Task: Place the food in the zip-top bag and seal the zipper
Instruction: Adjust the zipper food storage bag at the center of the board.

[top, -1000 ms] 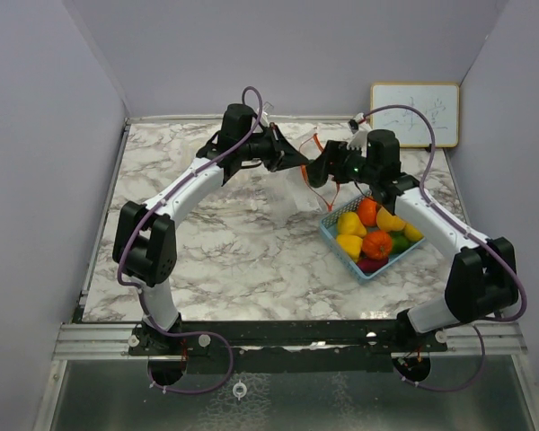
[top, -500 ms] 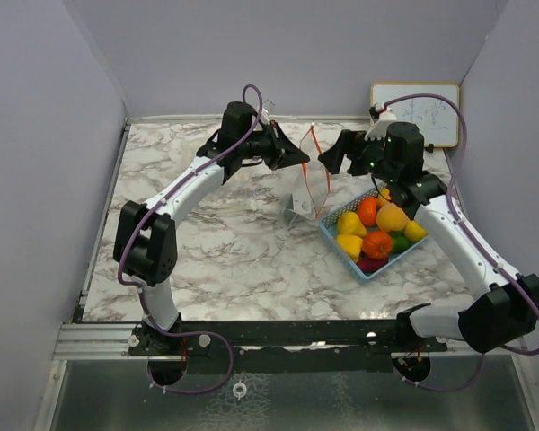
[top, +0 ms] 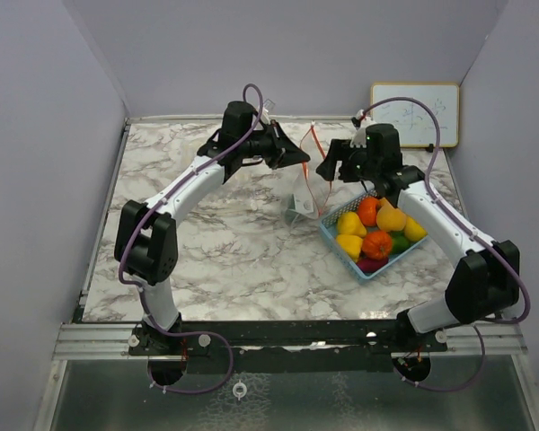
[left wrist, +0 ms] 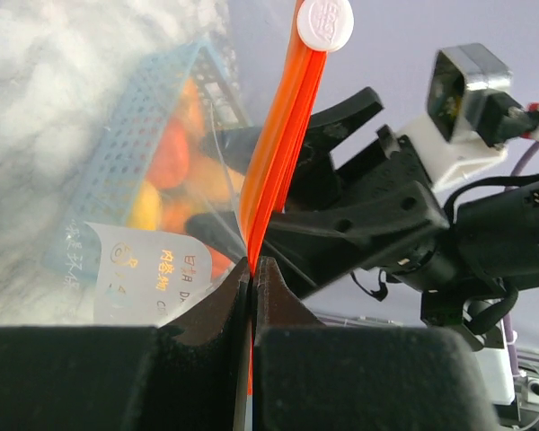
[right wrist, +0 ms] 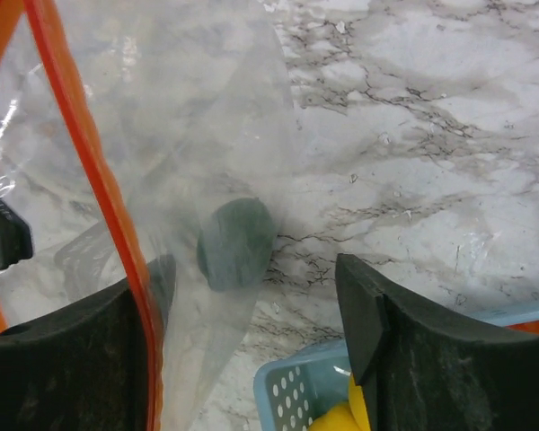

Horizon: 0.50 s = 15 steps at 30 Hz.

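Observation:
My left gripper (top: pixel 298 158) is shut on the orange zipper strip (left wrist: pixel 271 153) of the clear zip-top bag (top: pixel 306 190) and holds it hanging above the table; a white slider (left wrist: pixel 325 22) sits at the strip's top. A round green piece (right wrist: pixel 235 242) lies inside the bag at the bottom. My right gripper (top: pixel 329 169) is open and empty, right beside the bag's mouth, with its left finger (right wrist: pixel 81 359) behind the film. The rest of the food (top: pixel 374 232), yellow, orange, green and dark red, lies in the light blue basket (top: pixel 337 241).
A small whiteboard (top: pixel 415 114) leans on the back wall at the right. The basket's corner (right wrist: pixel 296 395) shows under my right gripper, close to the bag. Grey walls close in the marble table (top: pixel 216 242) on three sides.
My right gripper pulled back up and right from the bag, then came back to its mouth. The bag now hangs more upright. My left gripper has kept its hold.

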Each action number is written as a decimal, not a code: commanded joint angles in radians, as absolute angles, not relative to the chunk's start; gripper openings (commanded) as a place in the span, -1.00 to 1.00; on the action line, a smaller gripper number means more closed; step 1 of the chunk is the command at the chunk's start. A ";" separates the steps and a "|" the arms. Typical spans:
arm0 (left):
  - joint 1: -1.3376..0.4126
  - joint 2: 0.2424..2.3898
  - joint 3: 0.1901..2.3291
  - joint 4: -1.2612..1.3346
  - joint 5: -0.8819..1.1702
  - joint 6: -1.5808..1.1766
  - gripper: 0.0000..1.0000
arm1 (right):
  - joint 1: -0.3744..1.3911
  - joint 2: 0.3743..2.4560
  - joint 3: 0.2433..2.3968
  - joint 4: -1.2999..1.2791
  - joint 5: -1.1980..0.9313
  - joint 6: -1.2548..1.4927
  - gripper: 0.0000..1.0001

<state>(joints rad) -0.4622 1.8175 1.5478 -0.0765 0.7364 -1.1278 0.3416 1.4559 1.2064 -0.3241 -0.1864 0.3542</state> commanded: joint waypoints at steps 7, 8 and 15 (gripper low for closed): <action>-0.440 1.860 1.822 -0.586 0.587 -0.729 -1.00 | 0.368 1.629 1.352 -0.527 0.281 0.340 -0.19; -0.435 1.874 1.892 -0.747 0.487 -0.622 -1.00 | 0.367 1.628 1.353 -0.535 0.367 0.326 -0.20; -0.425 1.828 1.947 -1.141 -0.175 -0.358 -1.00 | 0.329 1.594 1.280 -0.503 0.329 0.299 -0.19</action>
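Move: The left hand already holds one edge of the bag's orange zipper. The other edge, the right hand's target, lies about 5 cm to the left hand's right, level ahead and some 5 cm lower. From the right hand that zipper edge is about 2 cm left, level ahead and in height, crossing its left finger. The bagged avocado is some 5 cm left and 2 cm back, about 16 cm below; the food basket lies roughly 13 cm right, 9 cm back, 15 cm down. The right hand sinks about 5 cm while its fingers go from wide to roughly half open, then swings some 6 cm to the right and 3 cm forward, turning clockwise, its left finger inside the bag mouth hooking the zipper's right end and drawing it away from the other hand. The left hand, keeping its shut pinch on the zipper, holds still at first and then pulls away faster and faster, about 7.5 cm left and 3 cm forward, dipping about 2 cm late on as the wrist rolls some 35 degrees, its left side rising. ##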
